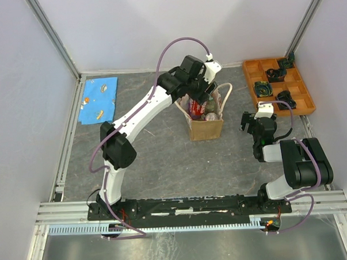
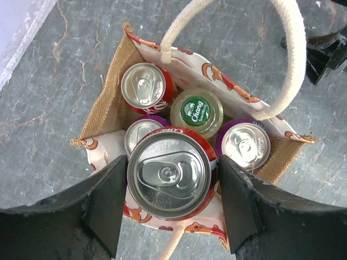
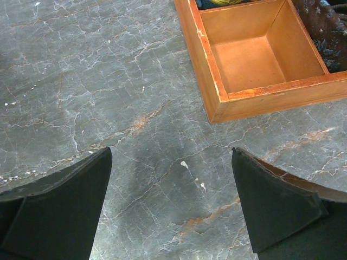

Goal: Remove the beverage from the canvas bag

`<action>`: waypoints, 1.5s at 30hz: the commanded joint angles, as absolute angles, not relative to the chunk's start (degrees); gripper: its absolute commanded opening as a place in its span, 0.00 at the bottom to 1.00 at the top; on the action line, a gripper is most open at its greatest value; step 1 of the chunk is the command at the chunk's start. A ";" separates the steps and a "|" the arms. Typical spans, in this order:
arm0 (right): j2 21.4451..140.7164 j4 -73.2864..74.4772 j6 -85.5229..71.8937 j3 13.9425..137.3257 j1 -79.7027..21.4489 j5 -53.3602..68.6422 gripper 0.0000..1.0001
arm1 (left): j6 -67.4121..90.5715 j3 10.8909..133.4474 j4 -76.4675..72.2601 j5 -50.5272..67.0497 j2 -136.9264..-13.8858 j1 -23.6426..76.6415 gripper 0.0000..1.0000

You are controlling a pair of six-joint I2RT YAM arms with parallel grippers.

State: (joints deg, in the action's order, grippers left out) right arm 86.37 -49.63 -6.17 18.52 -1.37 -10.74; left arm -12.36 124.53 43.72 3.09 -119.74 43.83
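The canvas bag [image 1: 207,127] stands mid-table, tan with cream handles [image 2: 293,54]. From the left wrist I look down into the bag [image 2: 110,110]. Inside are a red can [image 2: 144,86], a green-capped bottle [image 2: 196,111] and two purple cans [image 2: 245,144] [image 2: 137,135]. My left gripper [image 2: 172,181] is shut on another red can [image 2: 171,173], the beverage, which sits higher than the rest at the bag's near wall; both pads press its sides. From above, the left gripper [image 1: 204,97] hangs over the bag's mouth. My right gripper [image 1: 251,124] is open over bare table right of the bag.
An orange compartment tray [image 1: 249,80] with dark items sits at the back right; its corner [image 3: 216,92] lies just beyond my right gripper [image 3: 171,162]. A blue patterned cloth [image 1: 99,98] lies at the back left. Metal rails border the table.
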 commanded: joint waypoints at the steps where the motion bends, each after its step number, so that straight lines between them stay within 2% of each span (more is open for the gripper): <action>1: 86.37 -51.24 -5.84 19.86 -1.19 -10.72 0.99 | -15.69 127.00 40.11 1.40 -114.13 43.59 0.03; 13: 86.39 -51.29 -5.89 19.86 -1.21 -10.59 0.99 | -15.93 123.92 34.14 -1.14 -106.30 43.59 0.03; 23: 86.37 -51.22 -5.86 19.89 -1.17 -10.70 0.99 | -17.40 124.29 34.01 -4.84 -104.45 42.51 0.03; 34: 86.39 -51.24 -5.81 19.86 -1.17 -10.68 0.99 | -16.52 123.70 33.20 -6.39 -101.10 30.21 0.03; 40: 86.36 -51.24 -5.88 19.89 -1.21 -10.72 0.99 | -13.61 119.37 29.61 -3.69 -99.51 22.77 0.03; 45: 86.37 -51.24 -5.86 19.86 -1.21 -10.72 0.99 | -11.28 113.89 26.62 -2.04 -99.57 20.37 0.03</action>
State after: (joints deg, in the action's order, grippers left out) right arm 86.37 -49.63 -6.17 18.52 -1.37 -10.74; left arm -14.22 116.40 37.08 -4.38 -103.44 20.67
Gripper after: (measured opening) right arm 0.992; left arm 0.688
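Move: The left hand already holds the red Coke can above the canvas bag, whose middle is about 3 cm ahead, 2 cm to the right and 16 cm below. The blue mat, on the side it carries towards, lies some 48 cm left, 17 cm ahead and 23 cm down. The bag's left handle is roughly 8 cm left, 5 cm ahead and 10 cm lower. From the right hand the mat is about 76 cm left, 20 cm ahead and 6 cm below. Raising the still-pinched Coke can some 10 cm with a slight drift left, the left hand then swings left and forward at that height, away from the bag and towards the blue mat, ending about 23 cm farther left and 9 cm farther out. The wrist turns counter-clockwise nearly 30 degrees and the fingers tip upward a little; they keep their grip. ##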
